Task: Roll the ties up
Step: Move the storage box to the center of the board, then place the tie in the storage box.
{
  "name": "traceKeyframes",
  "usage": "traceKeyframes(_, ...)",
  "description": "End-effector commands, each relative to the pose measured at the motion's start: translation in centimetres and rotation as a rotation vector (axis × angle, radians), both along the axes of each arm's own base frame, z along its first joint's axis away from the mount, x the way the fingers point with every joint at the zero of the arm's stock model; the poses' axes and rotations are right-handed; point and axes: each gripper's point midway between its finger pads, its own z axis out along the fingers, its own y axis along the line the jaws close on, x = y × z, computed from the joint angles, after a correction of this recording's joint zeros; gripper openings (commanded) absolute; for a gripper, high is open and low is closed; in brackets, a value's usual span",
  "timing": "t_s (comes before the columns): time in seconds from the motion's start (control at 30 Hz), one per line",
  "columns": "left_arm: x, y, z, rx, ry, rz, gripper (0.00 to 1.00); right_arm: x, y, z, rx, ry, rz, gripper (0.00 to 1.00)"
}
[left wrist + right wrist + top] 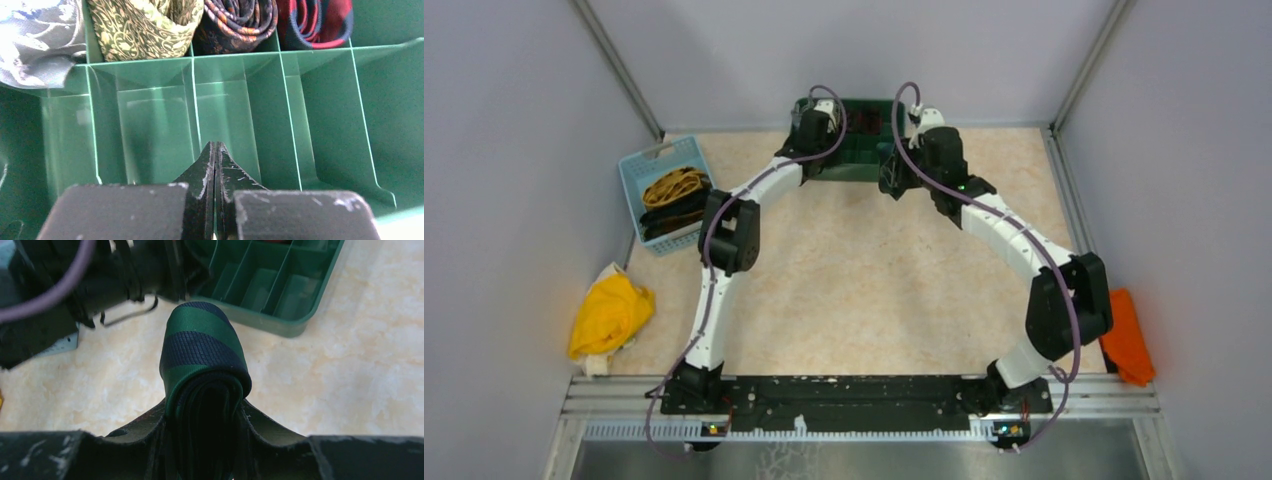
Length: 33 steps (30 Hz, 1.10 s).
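Observation:
A rolled dark green tie [202,350] with dark bands sits pinched between the fingers of my right gripper [205,407], which is shut on it above the tabletop, just short of the green divided tray [280,322]. In the top view my right gripper [892,172] is at the tray's [856,165] near right corner. My left gripper [215,146] is shut with nothing in it, over bare compartments [320,100]. Rolled ties fill the far row: grey-blue [35,35], olive-gold [140,25], dark orange-patterned [240,22], red-navy [312,20].
A light blue basket [646,163] at the far left holds a mustard-yellow tie [674,185] and a black one [674,215]. A yellow cloth [609,315] lies at the left edge and an orange cloth [1127,340] at the right edge.

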Motion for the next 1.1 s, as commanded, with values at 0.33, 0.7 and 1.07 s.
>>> traceKeyframes(0.33, -12.1, -2.2, -1.7, -0.047, 0.153, -0.208, 0.00, 8.4, 1.5, -0.2, -0.057, -0.032, -0.063, 0.00)
traceKeyframes(0.7, -13.4, -1.5, -2.1, -0.027, 0.173, -0.203, 0.00, 11.5, -0.7, -7.9, -0.263, 0.064, -0.147, 0.00)
traceKeyframes(1.07, -13.3, -1.1, -2.1, -0.003, 0.161, -0.195, 0.00, 15.0, -2.4, -7.9, -0.383, 0.112, -0.179, 0.00)
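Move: Inside the storage box's middle front compartment, the shut left fingers have the box's middle about 7 cm ahead and 3 cm right, slightly lower. The dark patterned roll lies some 12 cm ahead, 2 cm right; the blue basket is roughly 38 cm left and 10 cm back. From the right hand, holding the rolled green tie, the box's empty far-right compartment is about 29 cm ahead, 2 cm right and 16 cm below; the box's middle is 24 cm ahead, 10 cm left. Hooking the box's front wall from inside with shut fingertips, the left hand drags it back about 12 cm towards the board's middle, turning slightly clockwise, then holds there. The right hand keeps the tie roll and goes forward some 14 cm to the box's far right end, first rising a little, then dipping about 12 cm and lifting slightly, its left side rolling down. ##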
